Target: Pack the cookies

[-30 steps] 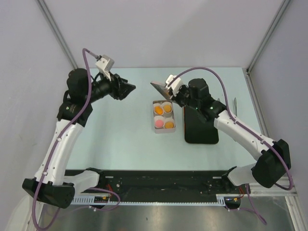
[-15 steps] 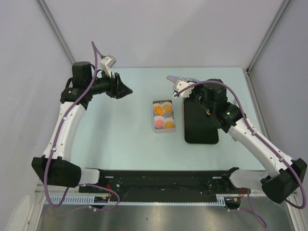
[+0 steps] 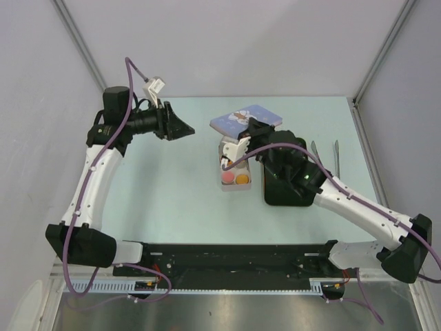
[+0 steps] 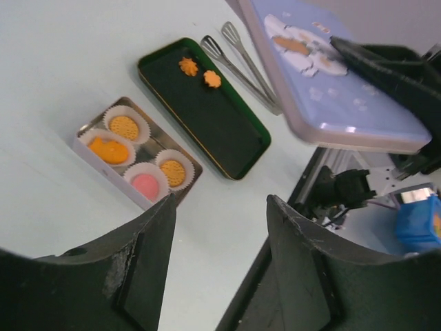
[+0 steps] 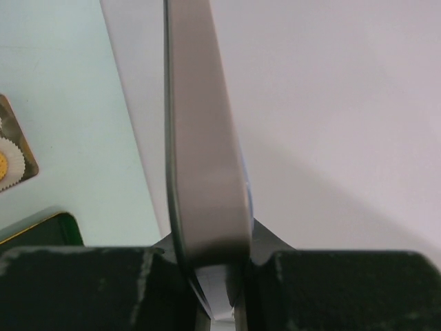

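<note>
Four cookies sit in white paper cups inside a small silver tin point(image 4: 86, 153): three orange ones point(image 4: 125, 127) and a pink one point(image 4: 145, 185). Two more orange cookies point(image 4: 187, 67) lie on the black tray point(image 4: 227, 138). My right gripper point(image 3: 249, 126) is shut on the tin's blue lid point(image 3: 248, 117), holding it face up above the tin's far end point(image 3: 234, 181). The right wrist view shows the lid point(image 5: 207, 138) edge-on between the right gripper's point(image 5: 220, 258) fingers. My left gripper point(image 3: 180, 127) hangs open and empty left of the tin, its jaws point(image 4: 220, 207) wide apart.
One pair of metal tongs point(image 3: 313, 148) lies right of the black tray point(image 3: 286, 189), also seen beyond the tray's far side in the left wrist view as tongs point(image 4: 238, 58). Grey walls close in the table at the back and both sides.
The right arm has swung the lid from a tilted, edge-on pose beside the tin to face up over its far end. The left gripper has shifted only slightly.
</note>
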`<state>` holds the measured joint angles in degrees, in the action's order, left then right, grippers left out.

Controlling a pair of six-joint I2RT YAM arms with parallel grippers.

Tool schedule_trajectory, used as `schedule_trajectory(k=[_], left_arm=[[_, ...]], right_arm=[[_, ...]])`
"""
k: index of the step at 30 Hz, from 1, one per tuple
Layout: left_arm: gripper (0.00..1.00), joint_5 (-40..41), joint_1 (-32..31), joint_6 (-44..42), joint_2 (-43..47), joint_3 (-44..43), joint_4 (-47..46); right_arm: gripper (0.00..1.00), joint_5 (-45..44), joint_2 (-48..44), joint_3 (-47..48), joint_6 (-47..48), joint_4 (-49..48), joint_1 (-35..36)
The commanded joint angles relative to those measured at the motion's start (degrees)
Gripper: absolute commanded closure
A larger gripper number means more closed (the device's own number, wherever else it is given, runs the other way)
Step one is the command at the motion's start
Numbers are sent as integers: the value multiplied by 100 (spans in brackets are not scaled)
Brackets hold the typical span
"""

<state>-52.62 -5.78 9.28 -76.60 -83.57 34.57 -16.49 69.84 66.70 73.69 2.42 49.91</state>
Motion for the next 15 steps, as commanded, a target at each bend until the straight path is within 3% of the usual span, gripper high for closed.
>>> schedule_trajectory(k=[1,7,15], left_arm=[[40,-652,59,803,-48,183,-345],[40,-863,165,1295,-145,192,-477],[38,-627,183,988,-180,147,-126]], right_arm=[[96,-583,82,-376,699,-1163,466],[97,-575,126,-1114,1392,-2112,686],[98,-373,196,-1712,2088,-3326,1029]])
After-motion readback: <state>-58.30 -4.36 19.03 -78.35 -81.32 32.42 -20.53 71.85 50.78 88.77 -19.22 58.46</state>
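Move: In the right hand the printed lid is already held; the cookie box it belongs to lies about 35 cm below that hand, some 4 cm to its left and 3 cm ahead. The dark tray sits roughly 18 cm to the right of the box, level with it, with two leftover cookies 22 cm right of the box and 5 cm farther out. From the empty left hand the box is about 13 cm right, 4 cm ahead and 32 cm down. Sinking about 5 cm and swinging some 4 to 5 cm left, with a smaller draw back towards the base, the right hand brings the pinched lid down towards the cookie box, its wrist rolling the left side down and tipping the fingers up by roughly 10 degrees each. The left hand stays in place, open, its fingers tilting down about 10 degrees. ##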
